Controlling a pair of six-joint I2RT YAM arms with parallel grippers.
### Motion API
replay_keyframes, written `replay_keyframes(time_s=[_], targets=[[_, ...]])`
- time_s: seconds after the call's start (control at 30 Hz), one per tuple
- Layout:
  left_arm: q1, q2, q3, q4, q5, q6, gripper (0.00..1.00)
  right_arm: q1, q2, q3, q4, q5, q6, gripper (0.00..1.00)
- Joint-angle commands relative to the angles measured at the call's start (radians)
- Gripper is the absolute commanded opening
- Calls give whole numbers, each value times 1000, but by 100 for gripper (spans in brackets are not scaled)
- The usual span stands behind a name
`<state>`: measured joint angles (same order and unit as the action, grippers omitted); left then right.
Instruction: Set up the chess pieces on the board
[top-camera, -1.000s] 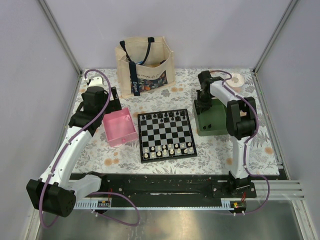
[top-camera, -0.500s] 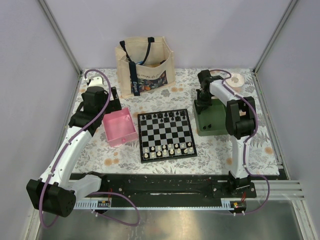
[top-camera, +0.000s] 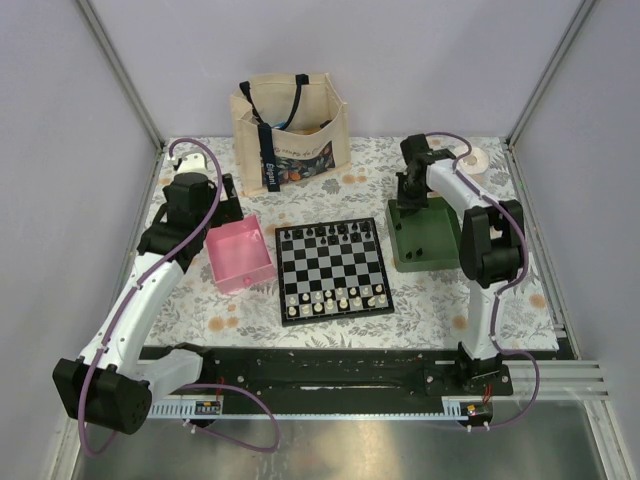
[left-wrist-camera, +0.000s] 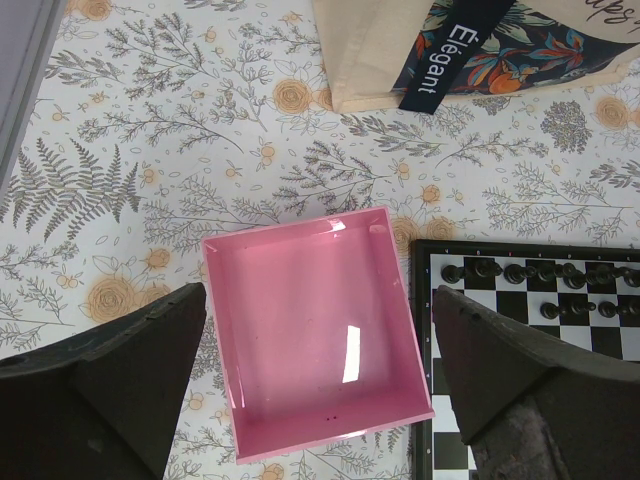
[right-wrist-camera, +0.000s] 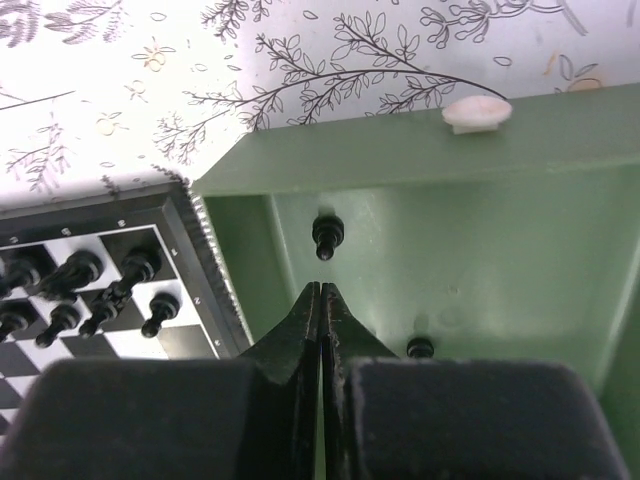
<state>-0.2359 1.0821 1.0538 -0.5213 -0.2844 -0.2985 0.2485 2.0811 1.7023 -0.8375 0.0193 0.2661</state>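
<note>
The board (top-camera: 332, 266) lies mid-table with black chess pieces (top-camera: 328, 233) along its far rows and white ones along its near rows. My right gripper (top-camera: 409, 196) hangs over the green tray (top-camera: 428, 246), near its far left corner. In the right wrist view that gripper (right-wrist-camera: 321, 287) is shut, with nothing visible between the fingers. One black piece (right-wrist-camera: 326, 237) lies on the tray floor just past the tips, another (right-wrist-camera: 420, 347) beside the right finger. My left gripper (left-wrist-camera: 318, 291) is open above the pink tray (left-wrist-camera: 300, 330), which holds nothing.
A cloth tote bag (top-camera: 290, 130) stands behind the board. A white roll (top-camera: 472, 158) sits at the back right. A small white object (right-wrist-camera: 477, 112) rests on the green tray's far rim. The board's corner (right-wrist-camera: 190, 260) lies close to that tray's left wall.
My right gripper has closed fully and its wrist has risen slightly over the green tray. The left arm has not moved.
</note>
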Motion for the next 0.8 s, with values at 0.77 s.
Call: replay_keyframes(time_s=[0.77], targets=[[-2,-19,14,38,11,4,99,2,74,48,-11,-44,10,35]])
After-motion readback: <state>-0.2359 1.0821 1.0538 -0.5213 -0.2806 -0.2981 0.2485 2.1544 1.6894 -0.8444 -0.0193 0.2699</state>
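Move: My right hand hangs shut and empty over the green box; the black chess piece I want stands about 4 cm below and 1 cm back from my fingertips, in line sideways. Two more pieces stand nearer me: one some 9 cm back and 2 cm right of my hand, the other 8 cm back and 5 cm right. The board's middle is roughly 17 cm left and 13 cm back. From my left hand, the wanted piece lies about 41 cm right, 9 cm ahead and 21 cm below. Still empty, my right hand goes on rising about 4 cm clear of the piece and opens its fingers about a third of the way, starting near the top. I then turn straight back down some 7 cm, ending about 1 cm nearer my base than I began, fingertips tipping slightly back, so the open tips straddle the piece at the box's far-left end. ##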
